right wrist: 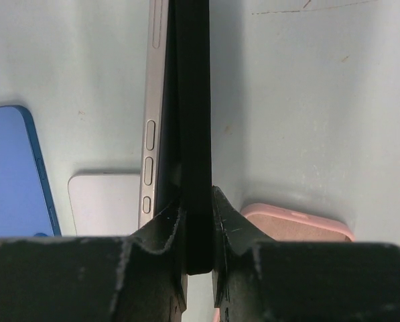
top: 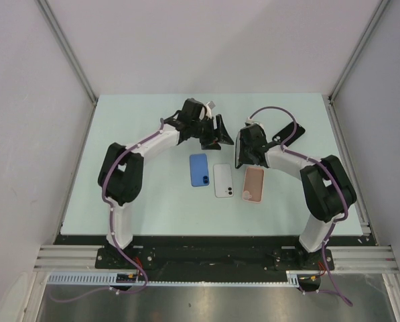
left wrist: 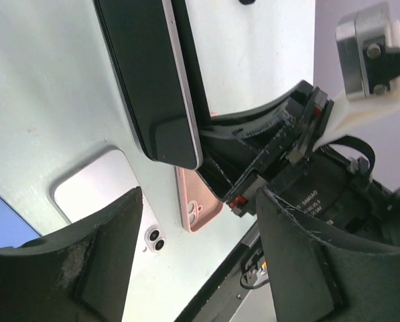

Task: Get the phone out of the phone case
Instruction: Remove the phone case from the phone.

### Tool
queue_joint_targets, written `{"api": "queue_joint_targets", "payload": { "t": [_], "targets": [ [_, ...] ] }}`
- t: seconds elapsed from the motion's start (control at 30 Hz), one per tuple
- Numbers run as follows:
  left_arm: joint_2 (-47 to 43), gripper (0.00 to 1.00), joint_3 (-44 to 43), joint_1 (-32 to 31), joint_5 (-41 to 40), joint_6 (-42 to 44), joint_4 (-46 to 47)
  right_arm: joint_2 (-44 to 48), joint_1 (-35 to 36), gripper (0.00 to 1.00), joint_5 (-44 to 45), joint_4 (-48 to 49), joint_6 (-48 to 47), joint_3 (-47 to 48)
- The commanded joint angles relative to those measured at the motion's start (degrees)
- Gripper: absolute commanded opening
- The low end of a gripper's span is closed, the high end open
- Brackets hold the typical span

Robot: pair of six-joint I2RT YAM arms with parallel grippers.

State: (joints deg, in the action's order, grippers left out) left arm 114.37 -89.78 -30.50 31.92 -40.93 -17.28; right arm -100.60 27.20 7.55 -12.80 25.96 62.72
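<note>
My right gripper (right wrist: 198,225) is shut on a black phone case (right wrist: 193,100) held on edge above the table. The silver side of the phone (right wrist: 156,114), with its buttons, shows along the case's left side. In the left wrist view the case (left wrist: 143,67) and the phone's silver edge (left wrist: 181,87) hang at the top, with the right gripper's fingers (left wrist: 253,157) clamped on the lower end. My left gripper (left wrist: 200,268) is open and empty, just beside the case and not touching it. In the top view the left gripper (top: 218,132) and right gripper (top: 240,154) nearly meet at mid table.
A blue phone (top: 199,170), a white phone (top: 223,180) and a pink case (top: 254,184) lie in a row below the grippers. Another black phone or case (top: 290,134) lies at the back right. The table's front edge (top: 213,236) runs along the arm bases.
</note>
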Motion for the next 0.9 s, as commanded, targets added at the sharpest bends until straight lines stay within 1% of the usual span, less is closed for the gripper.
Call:
{"api": "queue_joint_targets", "payload": {
  "t": [0.0,0.17,0.47,0.57,0.8,0.87],
  "targets": [
    [2.3,0.72,-4.9,-0.5,-2.9,3.3,-3.5,-1.4,0.1,0.0,-0.3,4.3,-1.5,2.7],
    [7.2,0.71,-10.5,-1.8,-5.9,3.7,-7.0,-2.1,-0.2,0.0,-2.3,4.9,-0.6,2.7],
    [11.6,0.71,-15.0,-3.2,-5.9,4.6,-8.5,-1.6,-1.1,0.0,-4.6,5.5,-0.2,2.7],
    [13.4,0.71,-17.7,-3.9,-6.3,5.0,-9.7,-1.4,-1.4,0.0,-5.0,5.7,0.1,2.7],
    [18.0,0.71,-25.5,-4.2,-7.7,6.7,-15.4,-1.3,-1.5,0.0,-6.3,6.4,0.9,2.7],
    [18.6,0.7,-26.1,-4.3,-9.4,7.4,-16.5,-1.2,-1.6,0.0,-6.4,6.4,0.9,2.7]
  ]
}}
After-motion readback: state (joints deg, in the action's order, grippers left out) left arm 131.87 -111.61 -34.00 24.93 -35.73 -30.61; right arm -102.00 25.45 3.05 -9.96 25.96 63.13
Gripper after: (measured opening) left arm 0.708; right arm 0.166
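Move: The left hand's open fingers face the phone, which stands on its long edge in the right grip; its middle is about 3 cm ahead, 5 cm to the right and 7 cm below the hand. On the table some 14 cm below, the white phone lies about 9 cm back, level sideways, and the pink case 11 cm back and 12 cm right. From the right hand, which pinches the case at its near end, the phone's middle is about 5 cm ahead and 1 cm left, at its height. The left hand sinks about 5.5 cm towards the near half of the phone, working rightwards and forward by about 3 cm each, while its fingertips tip some 10 degrees more steeply down and stay wide open, coming up close with the phone between their lines. The right hand keeps its pinch on the black case, holding the phone and case on edge for the left and easing only about 1 cm forward. ##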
